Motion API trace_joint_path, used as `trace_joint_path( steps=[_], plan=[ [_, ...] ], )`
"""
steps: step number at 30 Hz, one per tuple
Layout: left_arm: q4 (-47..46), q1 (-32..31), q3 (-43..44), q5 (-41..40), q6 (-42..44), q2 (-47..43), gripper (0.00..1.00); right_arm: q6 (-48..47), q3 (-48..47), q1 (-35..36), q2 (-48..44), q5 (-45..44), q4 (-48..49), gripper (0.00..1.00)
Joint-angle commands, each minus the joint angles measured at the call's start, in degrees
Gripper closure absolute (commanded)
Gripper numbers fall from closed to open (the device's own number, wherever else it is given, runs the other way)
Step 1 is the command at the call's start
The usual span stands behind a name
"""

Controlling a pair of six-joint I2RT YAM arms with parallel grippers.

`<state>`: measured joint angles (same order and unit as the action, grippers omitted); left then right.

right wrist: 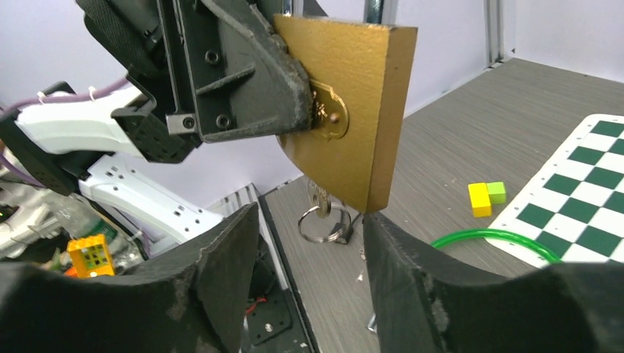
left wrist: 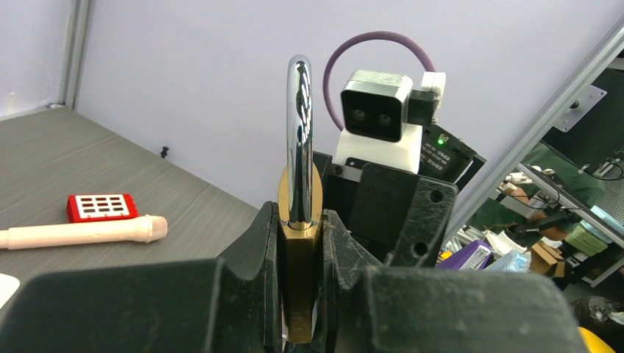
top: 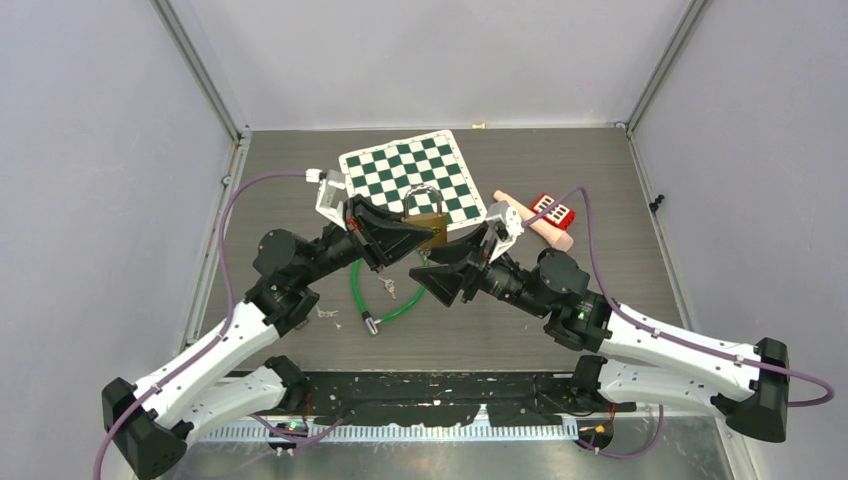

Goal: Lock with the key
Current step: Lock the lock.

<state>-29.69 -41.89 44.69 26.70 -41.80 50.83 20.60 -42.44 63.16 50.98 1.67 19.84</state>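
My left gripper (top: 408, 238) is shut on the flat sides of a brass padlock (top: 430, 228) and holds it upright above the table, its steel shackle (left wrist: 299, 140) pointing up. In the left wrist view the padlock's body (left wrist: 300, 272) is pinched between the fingers. A key (right wrist: 318, 198) sticks out of the padlock's (right wrist: 353, 110) underside, with a ring (right wrist: 322, 225) hanging from it. My right gripper (right wrist: 309, 272) is open just below and in front of the key, touching nothing. From above, the right gripper (top: 442, 274) faces the left one.
A green cable loop (top: 385, 302) and small loose keys (top: 388, 288) lie under the grippers. Behind are a chessboard mat (top: 410, 172), a wooden handle (top: 530, 222) and a red block (top: 552, 211). Yellow and green blocks (right wrist: 484, 197) lie near the mat.
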Motion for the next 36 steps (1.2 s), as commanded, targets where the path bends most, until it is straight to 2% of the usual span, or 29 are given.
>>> trace_joint_path(
  steps=[1, 2, 7, 9, 10, 12, 22, 31, 36],
  plan=[
    [-11.42, -0.04, 0.92, 0.84, -2.05, -1.96, 1.00, 1.95, -1.62, -0.08, 0.93, 0.37, 6.63, 0.43],
    [-11.48, -0.04, 0.85, 0.96, -2.13, -2.03, 1.00, 2.23, -1.56, -0.07, 1.13, 0.27, 7.39, 0.48],
    [-12.15, -0.04, 0.00, 1.45, -2.28, -2.68, 1.00, 4.26, -0.46, -0.03, 1.21, 0.24, 10.39, 0.58],
    [-12.54, -0.04, -0.53, 1.12, -2.28, -3.12, 1.00, 4.92, -0.19, -0.04, 1.27, 0.24, 10.87, 0.67],
    [-12.65, -0.04, -0.73, 1.03, -2.24, -3.20, 1.00, 5.03, -0.19, -0.04, 1.29, 0.21, 10.82, 0.82],
    [-13.10, -0.04, -0.89, 0.93, -2.23, -3.33, 1.00, 5.42, -0.70, -0.05, 1.62, -0.71, 8.55, 0.93],
    [-16.95, -0.04, -0.57, -4.86, -1.26, -3.75, 1.00, 5.35, 6.48, -0.03, -0.69, 6.53, 5.86, 0.95],
    [-17.57, -0.04, -0.96, -5.85, 0.10, -4.31, 1.00, -1.29, 6.66, -0.05, -3.10, 12.42, -7.89, 0.95],
    [-29.24, -0.04, -4.71, -6.68, -1.20, -3.68, 1.00, 1.08, 9.89, -0.01, -0.93, 15.23, -0.32, 0.95]
  ],
)
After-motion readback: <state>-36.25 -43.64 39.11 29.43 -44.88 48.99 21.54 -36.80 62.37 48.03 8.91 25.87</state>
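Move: The key hangs from the keyhole under the padlock, about 2 cm above the right hand's point and a centimetre to its left, level with it front to back, between its open fingers. The gold padlock body stands some 6 cm above that hand, 2 cm farther out and 1 cm left. From the left hand, which already grips the padlock, the key is roughly 4 cm below and 2 cm back, level with it sideways. The green cable lies on the table, about 5 cm ahead of the right hand, 7 cm left and 30 below. The right fingers shut on the key at the underside of the padlock as the hand rises about 2 cm to it; the left hand keeps its grip on the body and eases back. With the key pinched, both hands draw back and sink together, the right some 3 cm down, the left about 2, wrists turning only some 5 degrees, right counter-clockwise, left clockwise. ##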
